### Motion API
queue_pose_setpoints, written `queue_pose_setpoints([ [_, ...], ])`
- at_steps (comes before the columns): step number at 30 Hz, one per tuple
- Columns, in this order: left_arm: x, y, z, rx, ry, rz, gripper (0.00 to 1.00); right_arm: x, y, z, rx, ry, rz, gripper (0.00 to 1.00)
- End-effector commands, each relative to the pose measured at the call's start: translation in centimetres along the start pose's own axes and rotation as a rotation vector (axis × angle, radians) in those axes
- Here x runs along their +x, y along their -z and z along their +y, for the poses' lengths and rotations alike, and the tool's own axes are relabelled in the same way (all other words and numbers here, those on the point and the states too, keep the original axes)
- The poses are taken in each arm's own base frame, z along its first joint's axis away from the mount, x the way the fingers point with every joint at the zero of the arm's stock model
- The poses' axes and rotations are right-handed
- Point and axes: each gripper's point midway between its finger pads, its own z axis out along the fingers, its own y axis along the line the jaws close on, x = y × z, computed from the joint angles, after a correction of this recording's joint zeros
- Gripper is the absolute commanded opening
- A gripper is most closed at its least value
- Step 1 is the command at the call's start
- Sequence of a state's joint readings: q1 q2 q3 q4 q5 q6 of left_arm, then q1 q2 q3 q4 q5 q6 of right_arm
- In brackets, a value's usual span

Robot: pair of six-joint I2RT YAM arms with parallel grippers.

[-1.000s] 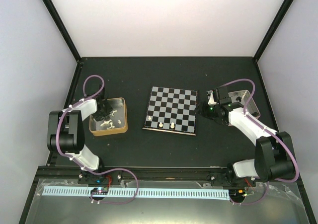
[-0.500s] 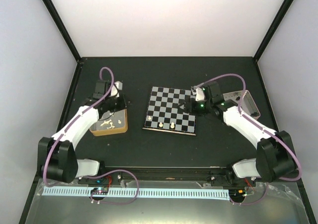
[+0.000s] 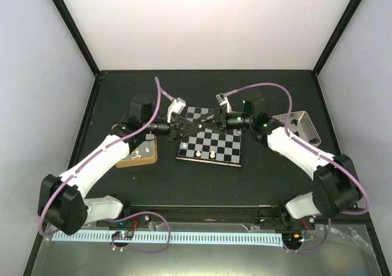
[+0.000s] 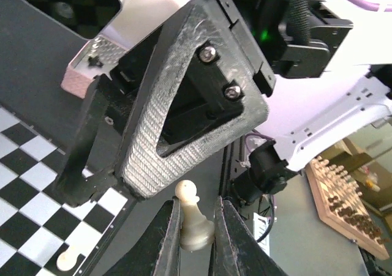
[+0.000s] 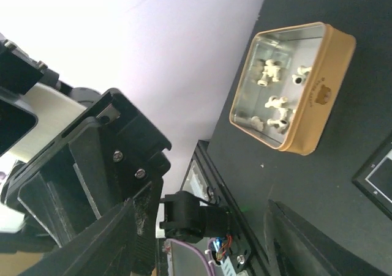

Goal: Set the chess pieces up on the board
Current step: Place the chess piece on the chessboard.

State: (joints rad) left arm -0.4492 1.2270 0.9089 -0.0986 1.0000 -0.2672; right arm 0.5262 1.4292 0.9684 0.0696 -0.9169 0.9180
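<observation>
The board [image 3: 215, 142] lies mid-table with two cream-white chess pieces [image 3: 204, 155] on its near row. My left gripper [image 3: 193, 128] hangs over the board's far left part, shut on a cream-white pawn [image 4: 193, 216] held level by its base, head pointing out past its fingertips. My right gripper [image 3: 206, 122] faces it tip to tip, open with nothing between its jaws. In the left wrist view the right gripper's ribbed finger [image 4: 184, 104] fills the view just beyond the pawn. In the right wrist view the left gripper's black body [image 5: 92, 166] looms close at the left.
The gold-sided tin [image 5: 309, 114], left of the board, holds several white pieces [image 5: 272, 89] and is partly under my left arm in the top view. The pinkish-silver tin [image 3: 301, 127] stands right of the board. Three white pieces show on the board's edges.
Both arms swung from their tins to meet over the board's far left. The left gripper came with the pawn. The right gripper's jaws spread wider.
</observation>
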Motion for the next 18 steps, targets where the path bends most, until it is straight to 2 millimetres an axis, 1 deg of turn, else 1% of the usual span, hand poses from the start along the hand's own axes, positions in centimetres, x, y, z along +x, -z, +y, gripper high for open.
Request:
queue_pose_setpoints([
  [1,-1.3,0.2,-3.3,0.151,-0.167,-0.011,0.02,0.5,0.5,3.8,-0.097,0.031,0.033,0.55],
  [3,-1.2,0.2,-3.2,0.148,-0.171,-0.012,0.02,1.0,0.5,4.0,-0.105,0.031,0.048,0.49],
  [5,-1.3,0.1,-3.0,0.14,-0.167,-0.012,0.02,1.4,0.5,4.3,-0.112,0.033,0.058,0.46],
  [11,-1.1,-0.2,-2.3,0.12,-0.146,-0.006,0.02,1.6,0.7,4.5,-0.116,0.016,0.049,0.47],
  [13,-1.0,-0.3,-1.8,0.102,-0.136,-0.005,0.02,1.7,0.7,4.5,-0.118,0.01,0.048,0.45],
  [17,-1.1,-0.4,-1.0,0.063,-0.121,-0.01,0.02,2.0,0.8,4.3,-0.111,-0.009,0.052,0.33],
  [18,-1.2,-0.4,-0.9,0.054,-0.12,-0.013,0.02,2.2,0.9,4.2,-0.111,-0.012,0.056,0.31],
])
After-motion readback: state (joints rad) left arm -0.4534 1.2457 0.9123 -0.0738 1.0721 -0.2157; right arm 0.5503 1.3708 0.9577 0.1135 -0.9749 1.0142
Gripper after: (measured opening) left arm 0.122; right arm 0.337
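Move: The white pawn is pinched in the left fingers, and the right gripper's open tips wait roughly 2 cm ahead, 3 cm right and 2 cm below the left hand. From the right hand, the pawn lies about 2 cm back, 2 cm left and 2 cm up. The chessboard's middle is some 9 cm ahead, 3 cm right and 24 cm below the right hand; the placed pawn is level ahead, 2 cm left, 23 cm down. The right fingers come up around the head of the pawn the left hand still holds, closing from over half open to about a third, though a firm pinch can't be seen. The right hand rises nearly 3 cm and draws back some 2 cm to get there, barely turning. The left hand keeps its grip, easing back and up about a centimetre, then partly returning. ##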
